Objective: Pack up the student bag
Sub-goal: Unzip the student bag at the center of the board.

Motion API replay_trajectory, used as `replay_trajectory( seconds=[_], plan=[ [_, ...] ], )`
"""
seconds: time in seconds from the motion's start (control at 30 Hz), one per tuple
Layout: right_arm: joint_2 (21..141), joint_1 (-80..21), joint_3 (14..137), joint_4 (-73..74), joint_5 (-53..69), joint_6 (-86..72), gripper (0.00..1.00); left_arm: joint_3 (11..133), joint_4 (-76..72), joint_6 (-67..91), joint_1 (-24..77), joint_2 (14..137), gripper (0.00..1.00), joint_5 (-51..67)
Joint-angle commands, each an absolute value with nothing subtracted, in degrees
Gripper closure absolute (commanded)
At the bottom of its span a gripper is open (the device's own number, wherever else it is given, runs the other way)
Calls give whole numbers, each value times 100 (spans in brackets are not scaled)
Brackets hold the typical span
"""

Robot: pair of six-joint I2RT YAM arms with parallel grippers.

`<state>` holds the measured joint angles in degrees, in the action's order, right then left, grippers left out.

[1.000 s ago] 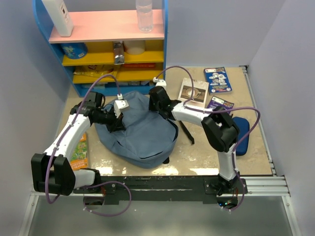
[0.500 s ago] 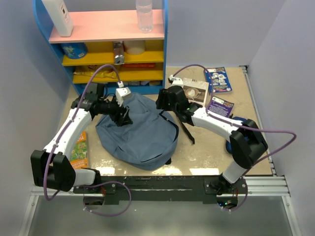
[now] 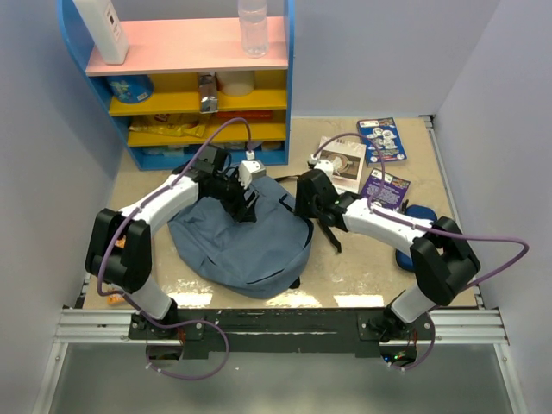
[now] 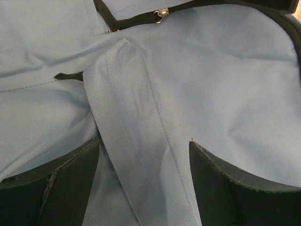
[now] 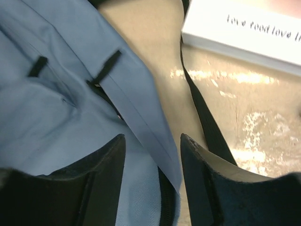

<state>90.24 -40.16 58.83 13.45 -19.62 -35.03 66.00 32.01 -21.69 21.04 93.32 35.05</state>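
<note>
The student bag (image 3: 246, 241), slate-blue with black straps, lies flat in the middle of the table. My left gripper (image 3: 244, 200) hovers over the middle of its far half. In the left wrist view this gripper (image 4: 143, 150) is open, and a raised fold of bag fabric (image 4: 127, 117) runs between the jaws without being pinched. My right gripper (image 3: 312, 200) is at the bag's far right corner. It (image 5: 153, 143) is open too, straddling the edge of the blue flap (image 5: 141, 113) beside the zipper. A loose black strap (image 5: 202, 117) trails on the table to its right.
A blue, yellow and pink shelf unit (image 3: 198, 86) stands at the back left with a bottle (image 3: 252, 26) on top. Three books (image 3: 381, 140), (image 3: 341, 162), (image 3: 385, 185) lie at the back right. A dark-blue pencil case (image 3: 420, 237) is under the right arm.
Both grippers have opened and let go of the bag fabric. The left arm has swung right over the bag's top; the right has shifted right and nearer. The bag has settled flatter.
</note>
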Motion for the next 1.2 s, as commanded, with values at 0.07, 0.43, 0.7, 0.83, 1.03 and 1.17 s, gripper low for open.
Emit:
replay_trajectory(
  seconds=[0.07, 0.43, 0.7, 0.83, 1.03, 1.17],
  plan=[
    [8851, -4034, 5451, 1301, -1899, -3718, 61, 6566, 2716, -2048, 2364, 9404, 26, 3077],
    [8201, -4060, 4589, 704, -1608, -3946, 95, 6214, 2338, -1969, 2716, 9615, 68, 2453],
    [7164, -4254, 3982, 202, -1854, -3955, 100, 6740, 2267, -1749, 2716, 9537, 100, 1828],
    [6638, -4315, 3736, 141, -2012, -3938, 100, 7153, 2504, -1670, 2716, 9212, 100, 1995],
    [6109, -4473, 3104, -113, -2056, -4183, 100, 7076, 2856, -1731, 2672, 8588, 100, 2232],
    [6064, -4570, 3032, -18, -2153, -4324, 100, 6777, 2936, -1880, 2488, 8271, 100, 2276]
  ],
)
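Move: Just under the left hand, about 3 cm down and 1 cm right, runs a raised fold of the student bag; a black pocket tab lies some 4 cm ahead and 5 cm right, and the zipper pull about 11 cm right and 3 cm ahead. The right hand has the bag's right edge about 4 cm back, 2 cm right and 4 cm below. From it, the zipper pull is about 6 cm left and 2 cm ahead, the loose black strap some 5 cm right and 5 cm back. Sinking onto the bag with both hands, the left drops about 3 cm, shuts its fingers on the fold and lifts it some 8 cm. The right goes back and down about 4 cm, pinches the bag's right edge, then keeps pulling it back while rising, ending about 8 cm nearer the base, its left side rolled up some 15 degrees. ##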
